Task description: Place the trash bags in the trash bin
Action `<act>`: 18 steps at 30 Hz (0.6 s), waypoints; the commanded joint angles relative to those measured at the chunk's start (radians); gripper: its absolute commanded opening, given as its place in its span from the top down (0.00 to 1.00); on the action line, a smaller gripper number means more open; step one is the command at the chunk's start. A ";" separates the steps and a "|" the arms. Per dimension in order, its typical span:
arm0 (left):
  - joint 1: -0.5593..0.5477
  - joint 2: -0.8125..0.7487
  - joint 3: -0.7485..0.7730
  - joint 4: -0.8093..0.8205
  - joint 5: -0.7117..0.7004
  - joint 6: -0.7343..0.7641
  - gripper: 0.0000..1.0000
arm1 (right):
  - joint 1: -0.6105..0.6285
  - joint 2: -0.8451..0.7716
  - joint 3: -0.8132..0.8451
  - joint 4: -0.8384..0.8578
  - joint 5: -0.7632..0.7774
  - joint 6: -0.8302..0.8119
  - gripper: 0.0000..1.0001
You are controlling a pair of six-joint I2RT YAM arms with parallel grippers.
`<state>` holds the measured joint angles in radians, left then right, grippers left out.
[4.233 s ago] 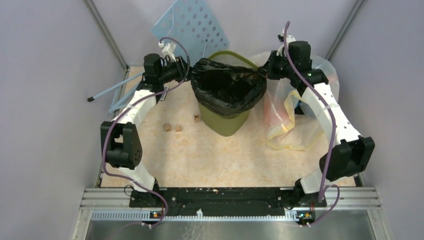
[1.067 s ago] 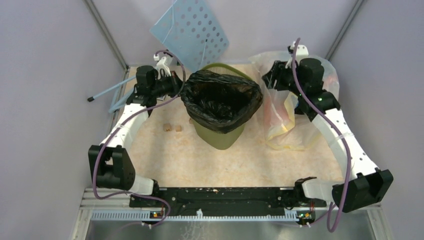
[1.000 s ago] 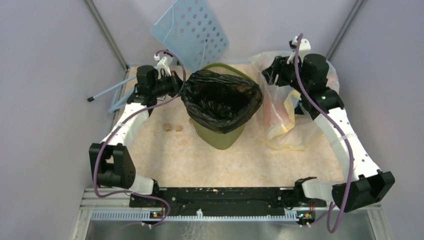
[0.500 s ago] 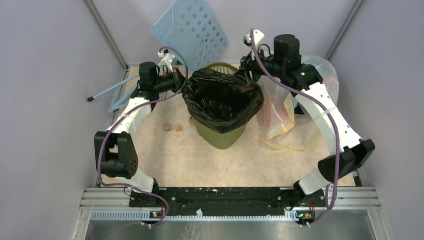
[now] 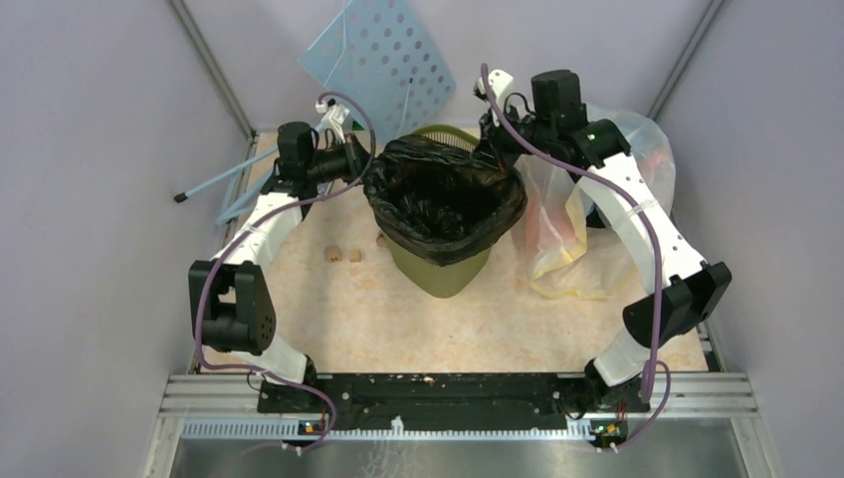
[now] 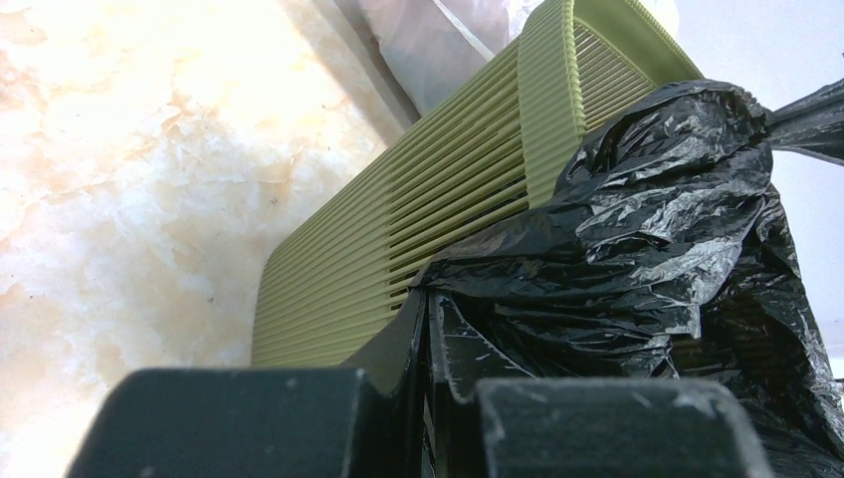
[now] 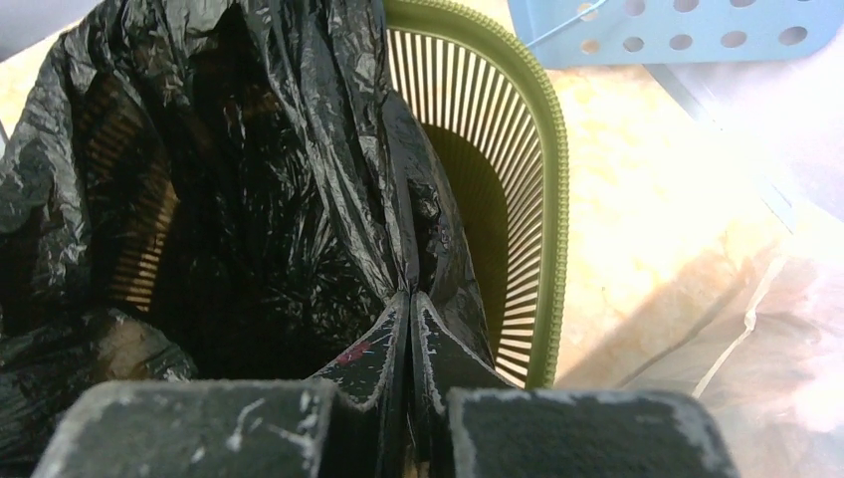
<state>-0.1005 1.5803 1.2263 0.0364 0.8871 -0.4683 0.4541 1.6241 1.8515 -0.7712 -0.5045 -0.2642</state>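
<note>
The olive-green trash bin [image 5: 438, 261] stands mid-table with the glossy black trash bag [image 5: 443, 199] draped in and over its mouth. My left gripper [image 5: 360, 164] is shut on the bag's left edge [image 6: 518, 289], beside the bin's ribbed wall [image 6: 398, 239]. My right gripper [image 5: 490, 142] is shut on the bag's back right edge [image 7: 398, 229], just inside the bin's rim [image 7: 552, 179]. The bag's black film [image 7: 229, 179] lines the inside of the bin. At the back the green rim [image 5: 446, 130] stands bare.
A clear bag of colourful rubbish [image 5: 577, 214] with yellow ties lies right of the bin. A pale blue perforated board [image 5: 383, 55] leans on the back wall, with blue rods [image 5: 224, 179] at the left. Small wooden blocks [image 5: 343, 254] lie left of the bin.
My right arm swung left from over the clear bag to the bin's back right corner, and its gripper closed on the black bag. The left gripper closed on the bag's left edge.
</note>
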 commanded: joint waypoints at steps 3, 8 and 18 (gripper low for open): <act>-0.004 -0.001 0.054 0.002 0.017 0.023 0.94 | -0.043 0.001 0.076 0.095 0.035 0.094 1.00; -0.004 0.008 0.079 -0.007 0.021 0.028 0.94 | -0.107 0.098 0.171 0.078 0.015 0.177 1.00; -0.004 0.052 0.136 -0.031 0.005 0.052 0.94 | -0.144 0.259 0.272 0.101 0.007 0.239 1.00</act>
<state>-0.1009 1.6043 1.3071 0.0055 0.8860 -0.4416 0.3191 1.8416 2.0640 -0.7174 -0.4835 -0.0731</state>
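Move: Just ahead of the right hand, which already grips the black bag's edge, lies the bin's far rim near its right corner: about 6 cm farther out, 2 cm left and some 4 cm lower. The bin's mouth centres 8 cm back and 11 cm left; the clear bag is roughly level, 27 cm right and well below. From the left hand, that rim is about 28 cm right, 2 cm ahead and slightly higher. Drawing the pinched bag edge out over the bin's far rim, the right hand goes about 9 cm forward and 3 cm right, arching up some 3 cm and back down, fingers shut while the wrist turns roughly 15 degrees clockwise. The left hand keeps its pinch on the bag's left edge and rises nearly 2 cm late on, edging slightly forward. ##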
